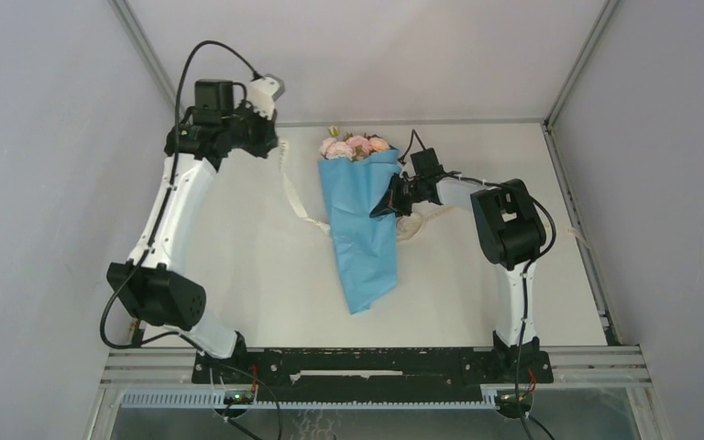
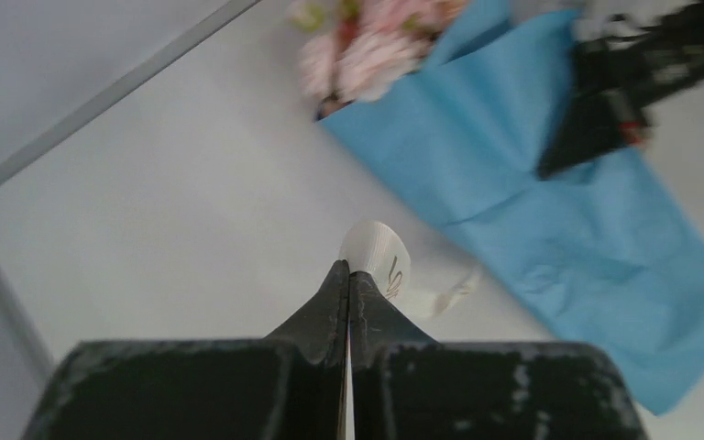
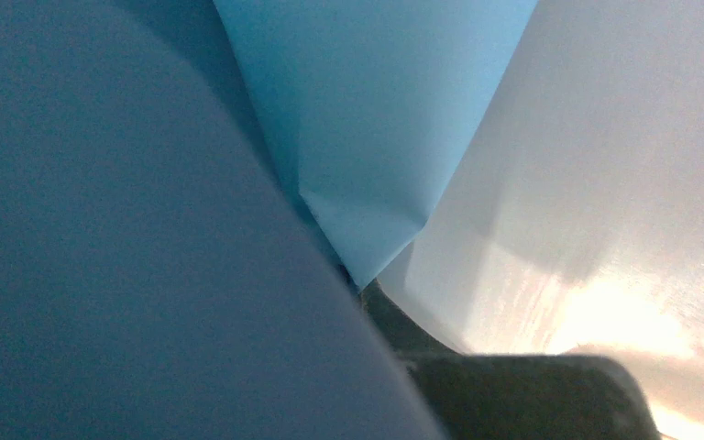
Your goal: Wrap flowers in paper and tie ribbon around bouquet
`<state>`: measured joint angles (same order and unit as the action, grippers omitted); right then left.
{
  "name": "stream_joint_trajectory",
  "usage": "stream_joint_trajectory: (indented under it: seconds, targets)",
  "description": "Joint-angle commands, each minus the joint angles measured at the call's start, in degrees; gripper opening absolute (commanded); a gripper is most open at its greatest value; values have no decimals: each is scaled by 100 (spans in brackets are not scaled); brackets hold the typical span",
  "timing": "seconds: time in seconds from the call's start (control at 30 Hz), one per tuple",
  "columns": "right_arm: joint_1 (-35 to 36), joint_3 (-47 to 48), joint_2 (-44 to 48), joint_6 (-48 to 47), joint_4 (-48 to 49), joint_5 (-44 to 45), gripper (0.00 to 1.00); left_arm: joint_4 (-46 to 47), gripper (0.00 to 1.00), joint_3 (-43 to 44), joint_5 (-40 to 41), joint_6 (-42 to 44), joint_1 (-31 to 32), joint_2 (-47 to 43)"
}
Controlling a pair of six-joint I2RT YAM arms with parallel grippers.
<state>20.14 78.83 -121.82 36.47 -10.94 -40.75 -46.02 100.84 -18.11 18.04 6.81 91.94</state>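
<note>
The bouquet (image 1: pixel 364 225) lies mid-table, a light-blue paper (image 2: pixel 550 202) cone with pink flowers (image 1: pixel 354 145) at its far, wide end. The flowers (image 2: pixel 357 50) also show at the top of the left wrist view. My left gripper (image 1: pixel 273 145) is raised left of the blooms and shut on the cream ribbon (image 2: pixel 378 255), pinched at my left gripper's (image 2: pixel 349 271) tips. The ribbon (image 1: pixel 295 200) trails down to the cone's left edge and shows again on its right. My right gripper (image 1: pixel 390 203) is shut on the cone's right edge. The paper (image 3: pixel 376 110) runs into my right gripper (image 3: pixel 359 286).
A white tabletop (image 1: pixel 257 275) surrounds the bouquet, with grey walls behind and on both sides. A metal rail (image 1: pixel 596 275) runs along the right edge. The arm bases sit on a black bar (image 1: pixel 367 365) at the near edge.
</note>
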Motion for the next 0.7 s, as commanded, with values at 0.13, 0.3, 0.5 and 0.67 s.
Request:
stream_joint_trajectory:
  seconds: [0.13,0.3,0.5,0.67]
  targets:
    - [137,-34,176,82,401,188,0,-175,0,13,-1029,-741,1557,1151]
    - [122,-144,318,80,400,353,18,104,0,315,-1112,-1094,1891,2424]
    - [118,-179,686,-10,266,613,40,508,0,452,-911,-1299,2035,3244]
    - [42,-183,1331,-369,-207,1147,52,467,0,489,-853,-1280,2052,3655]
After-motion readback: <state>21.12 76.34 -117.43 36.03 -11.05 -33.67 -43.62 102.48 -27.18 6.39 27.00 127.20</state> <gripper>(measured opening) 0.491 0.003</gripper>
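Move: The left hand, high up and still holding the ribbon end, has the waist of the paper wrap some 19 cm to its right, 4 cm back and about 27 cm below. The right fingers, shut at the paper there, are 3 cm to the right of that waist; the flowers lie about 16 cm farther out than it. From the right hand, the ribbon end is roughly 22 cm left, 4 cm ahead and 25 cm up, while the ribbon coil lies about 7 cm right and 2 cm back, near the table. Sweeping right at height and then dropping steeply, the left hand carries the ribbon end about 19 cm across and some 25 cm down over the paper wrap, drawing back slightly, its fingers still shut and tipping about 40 degrees further down, to stop close beside the right fingers. The right hand all but stays in place and opens to about half, releasing its grip on the paper. ##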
